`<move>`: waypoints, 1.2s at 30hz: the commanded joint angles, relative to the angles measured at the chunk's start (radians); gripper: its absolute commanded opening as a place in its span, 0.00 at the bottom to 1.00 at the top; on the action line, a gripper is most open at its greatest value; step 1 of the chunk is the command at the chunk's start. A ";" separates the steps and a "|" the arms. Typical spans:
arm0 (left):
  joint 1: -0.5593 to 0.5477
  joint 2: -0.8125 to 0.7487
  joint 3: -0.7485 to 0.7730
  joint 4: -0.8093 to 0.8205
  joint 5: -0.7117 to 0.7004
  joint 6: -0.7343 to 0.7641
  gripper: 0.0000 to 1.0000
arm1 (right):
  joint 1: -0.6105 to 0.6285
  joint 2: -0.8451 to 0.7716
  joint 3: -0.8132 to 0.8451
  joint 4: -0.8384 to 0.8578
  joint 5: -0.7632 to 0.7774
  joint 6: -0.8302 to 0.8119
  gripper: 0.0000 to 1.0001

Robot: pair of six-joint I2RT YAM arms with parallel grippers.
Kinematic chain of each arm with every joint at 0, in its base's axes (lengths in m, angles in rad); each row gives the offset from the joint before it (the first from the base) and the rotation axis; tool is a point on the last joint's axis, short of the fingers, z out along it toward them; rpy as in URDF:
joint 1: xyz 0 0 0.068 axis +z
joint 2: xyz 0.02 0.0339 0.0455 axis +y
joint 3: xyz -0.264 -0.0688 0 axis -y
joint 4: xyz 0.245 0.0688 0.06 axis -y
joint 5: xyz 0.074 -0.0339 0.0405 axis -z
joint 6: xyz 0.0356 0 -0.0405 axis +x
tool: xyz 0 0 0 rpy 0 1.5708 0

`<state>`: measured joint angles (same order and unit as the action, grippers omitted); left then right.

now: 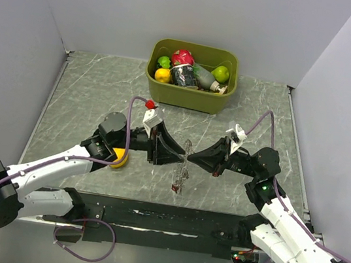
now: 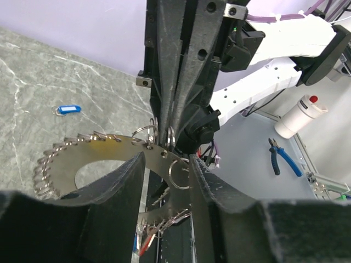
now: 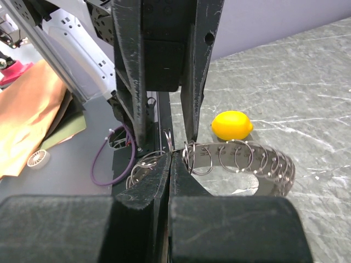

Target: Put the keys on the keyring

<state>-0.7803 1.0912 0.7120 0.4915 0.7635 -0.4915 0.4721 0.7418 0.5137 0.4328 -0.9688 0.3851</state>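
The keyring [image 1: 186,154] is held upright above the table between both arms. It is a flat grey ring [image 2: 71,159] with small wire loops along its rim [image 3: 263,183]. My right gripper [image 1: 194,157] is shut on its edge, the pads pressed together [image 3: 171,157]. My left gripper [image 1: 180,156] faces it from the other side. Its fingers stand apart around the ring's band [image 2: 167,160], with a gap on each side. A small red piece shows at the bottom of the ring. A blue-tagged key [image 2: 68,109] lies on the table.
A yellow lemon [image 1: 118,159] lies on the table beside the left arm [image 3: 232,125]. An olive bin [image 1: 187,99] with fruit and a can stands at the back. Walls close in the table on three sides.
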 commanded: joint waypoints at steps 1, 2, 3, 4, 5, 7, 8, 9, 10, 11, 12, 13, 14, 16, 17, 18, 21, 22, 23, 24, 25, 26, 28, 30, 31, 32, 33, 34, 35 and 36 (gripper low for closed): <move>-0.002 0.015 0.049 0.055 0.020 -0.001 0.42 | 0.002 -0.007 0.026 0.064 -0.002 0.006 0.00; -0.002 0.015 0.047 0.059 0.019 -0.001 0.41 | 0.002 -0.007 0.025 0.069 0.001 0.008 0.00; -0.001 0.015 0.047 0.059 0.016 0.001 0.40 | 0.003 -0.009 0.022 0.072 0.002 0.009 0.00; -0.002 0.013 0.046 0.062 0.011 0.002 0.39 | 0.003 -0.009 0.020 0.076 0.004 0.012 0.00; -0.002 0.013 0.044 0.068 0.010 0.002 0.37 | 0.002 -0.009 0.019 0.086 0.004 0.018 0.00; -0.002 0.013 0.043 0.079 0.010 -0.001 0.29 | 0.003 -0.007 0.014 0.090 0.004 0.020 0.00; -0.001 0.015 0.043 0.082 0.008 -0.004 0.26 | 0.002 -0.009 0.014 0.095 0.007 0.027 0.00; -0.002 0.015 0.043 0.091 0.007 -0.007 0.23 | 0.003 -0.005 0.008 0.109 0.005 0.031 0.00; -0.002 0.018 0.041 0.096 0.008 -0.012 0.24 | 0.003 -0.007 0.006 0.115 0.005 0.035 0.00; -0.001 0.018 0.041 0.099 0.007 -0.015 0.24 | 0.003 -0.004 0.003 0.121 0.005 0.041 0.00; -0.002 0.019 0.040 0.113 0.010 -0.021 0.22 | 0.003 -0.002 0.002 0.126 0.004 0.043 0.00; -0.002 0.021 0.040 0.117 0.013 -0.022 0.22 | 0.003 -0.002 0.000 0.132 0.004 0.046 0.00; -0.001 0.021 0.040 0.120 0.013 -0.024 0.21 | 0.003 -0.002 -0.004 0.139 0.004 0.054 0.00; -0.002 0.022 0.044 0.117 0.014 -0.022 0.13 | 0.002 -0.002 -0.009 0.153 0.007 0.058 0.00; -0.002 0.022 0.046 0.120 0.013 -0.022 0.10 | 0.002 -0.002 -0.009 0.155 0.007 0.061 0.00; -0.004 0.022 0.046 0.125 0.014 -0.025 0.07 | 0.002 -0.001 -0.010 0.156 0.008 0.063 0.00; -0.004 0.016 0.037 0.154 0.011 -0.038 0.04 | 0.002 0.004 -0.017 0.175 0.008 0.074 0.00; -0.002 0.013 0.035 0.160 0.010 -0.039 0.02 | 0.003 0.005 -0.018 0.178 0.007 0.075 0.00; -0.005 0.012 0.034 0.170 0.008 -0.041 0.01 | 0.002 0.007 -0.023 0.190 0.010 0.081 0.00; -0.005 0.010 0.030 0.174 0.008 -0.044 0.01 | 0.003 0.007 -0.024 0.195 0.012 0.083 0.00; -0.005 0.009 0.029 0.179 0.011 -0.045 0.01 | 0.003 0.008 -0.026 0.199 0.012 0.087 0.00; -0.005 0.009 0.026 0.196 0.014 -0.050 0.01 | 0.003 0.011 -0.029 0.204 0.012 0.092 0.00; -0.008 0.007 0.020 0.214 0.022 -0.062 0.01 | 0.002 0.013 -0.027 0.210 0.008 0.094 0.00; -0.010 0.006 0.011 0.240 0.026 -0.074 0.01 | 0.003 0.019 -0.030 0.222 0.010 0.100 0.00; -0.010 0.003 0.007 0.248 0.026 -0.078 0.01 | 0.003 0.019 -0.030 0.224 0.009 0.103 0.00; -0.010 -0.001 0.004 0.258 0.026 -0.082 0.01 | 0.002 0.022 -0.033 0.228 0.010 0.104 0.00; -0.010 -0.002 0.000 0.266 0.025 -0.084 0.01 | 0.003 0.022 -0.035 0.233 0.012 0.106 0.00; -0.010 -0.010 -0.003 0.269 0.022 -0.084 0.01 | 0.003 0.022 -0.038 0.239 0.012 0.107 0.00; -0.010 -0.014 -0.005 0.271 0.013 -0.084 0.01 | 0.003 0.022 -0.040 0.242 0.012 0.109 0.00; -0.011 -0.019 -0.009 0.272 0.008 -0.084 0.01 | 0.002 0.021 -0.041 0.242 0.010 0.110 0.00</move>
<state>-0.7803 1.1114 0.7017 0.6365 0.7628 -0.5446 0.4717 0.7574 0.4820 0.6064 -0.9661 0.4873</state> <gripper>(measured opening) 0.021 0.008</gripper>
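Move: The small wire loop of the keyring sits in the right fingertips, about 2 cm to the left hand's right and level with it, between its half-open fingers. The keyring's steel plate hangs some 3 cm ahead of the left hand, 2 cm right and 4 cm below. Far below on the table lie the lemon, roughly 5 cm ahead and 20 cm left, and the blue key tag, roughly 11 cm ahead and 24 cm right. From the right hand the loop is about 2 cm left. Close the left gripper fully on the small wire loop, tip to tip with the right one, barely shifting sideways. Raise both hands together as it shuts and on afterwards, about 1.5 cm, tipping the fingers of each upward by some 5 degrees, while the right fingers keep their pinch on the keyring. ##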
